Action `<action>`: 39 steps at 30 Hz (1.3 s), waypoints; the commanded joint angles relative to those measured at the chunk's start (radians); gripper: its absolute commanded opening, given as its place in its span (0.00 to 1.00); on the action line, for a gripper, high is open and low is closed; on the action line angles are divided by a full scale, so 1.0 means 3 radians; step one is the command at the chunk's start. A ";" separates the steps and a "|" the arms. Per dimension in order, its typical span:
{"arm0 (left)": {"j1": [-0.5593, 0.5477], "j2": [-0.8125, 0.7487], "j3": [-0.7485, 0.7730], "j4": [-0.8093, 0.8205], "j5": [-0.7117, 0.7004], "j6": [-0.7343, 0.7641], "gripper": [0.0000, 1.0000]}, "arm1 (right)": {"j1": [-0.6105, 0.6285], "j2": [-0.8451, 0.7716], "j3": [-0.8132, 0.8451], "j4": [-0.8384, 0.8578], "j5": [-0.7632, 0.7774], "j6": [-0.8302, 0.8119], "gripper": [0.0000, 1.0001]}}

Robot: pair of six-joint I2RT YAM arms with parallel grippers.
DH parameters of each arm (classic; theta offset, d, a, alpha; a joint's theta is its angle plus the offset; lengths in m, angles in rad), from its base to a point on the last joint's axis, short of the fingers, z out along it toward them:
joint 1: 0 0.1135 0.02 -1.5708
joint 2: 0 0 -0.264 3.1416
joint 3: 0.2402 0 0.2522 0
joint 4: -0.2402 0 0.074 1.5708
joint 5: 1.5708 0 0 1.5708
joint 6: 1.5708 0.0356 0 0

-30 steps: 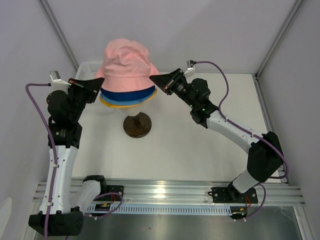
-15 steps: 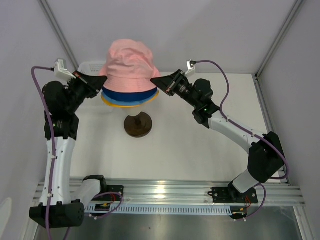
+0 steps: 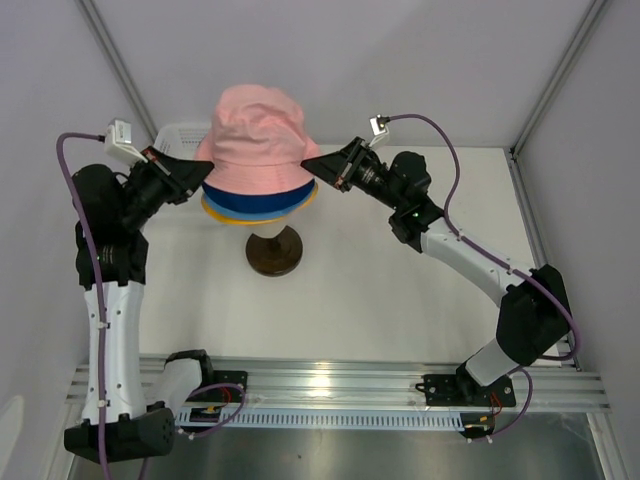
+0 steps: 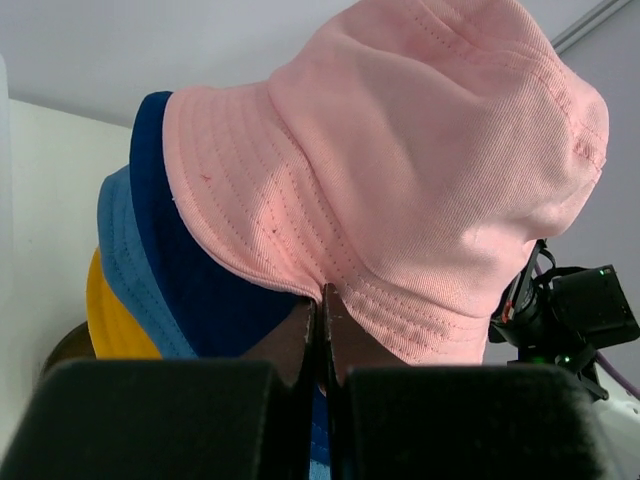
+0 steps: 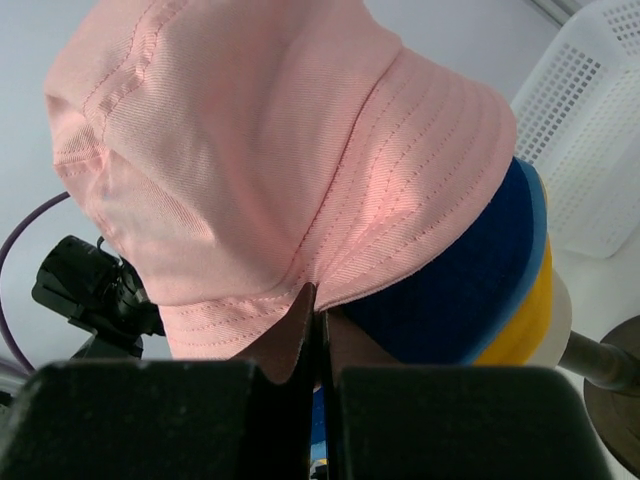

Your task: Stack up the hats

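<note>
The pale pink hat [image 3: 256,135] sits on top of a stack over the dark navy hat [image 3: 262,193], the light blue hat [image 3: 240,211] and the yellow hat [image 3: 297,204]. The stack stands above a dark brown round base [image 3: 275,251]. My left gripper [image 3: 203,172] is shut on the pink hat's left brim [image 4: 300,270]. My right gripper [image 3: 307,161] is shut on its right brim [image 5: 400,260]. The navy [image 4: 200,300], light blue [image 4: 125,260] and yellow [image 4: 115,320] brims show below the pink one in the left wrist view. The mannequin head is hidden under the hats.
A white plastic basket [image 3: 178,133] stands at the back left behind the stack; it also shows in the right wrist view [image 5: 590,140]. Grey enclosure walls stand on the left, right and back. An aluminium rail [image 3: 340,385] runs along the near edge.
The pink hat has come down lower over the stack and shifted slightly. My left arm has turned its gripper nearly in place; the right gripper has held nearly still.
</note>
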 commanded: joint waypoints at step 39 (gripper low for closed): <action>0.0025 0.0922 0.0409 -0.0224 -0.0039 0.0679 0.01 | -0.0386 0.0094 0.0341 -0.0329 0.0967 0.0333 0.62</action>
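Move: The pink hat sits over the navy, light blue and yellow hats on the stand, its middle about 10 cm right, 3 cm ahead and 3 cm above the left hand, whose shut fingers hold its brim. From the right hand, pinching the opposite brim, the hat's middle is some 10 cm left, 2 cm ahead and 3 cm up; the nested stack's middle is at the same spot but about 2 cm below the hand, and the stand's base roughly 11 cm left, level fore and aft, and 38 cm down. The right hand stays nearly in place on the brim, then opens to a bit over half and comes free, pulling away forward about 9 cm and, after that, also some 5 cm to the right, while it tips down slightly and turns nearly 20 degrees clockwise. The left hand keeps its pinch on the near-left brim throughout, easing back about 1 cm, then dipping roughly 2 cm and going forward some 8 cm with a slight drift left, carrying that side of the hat with it. ##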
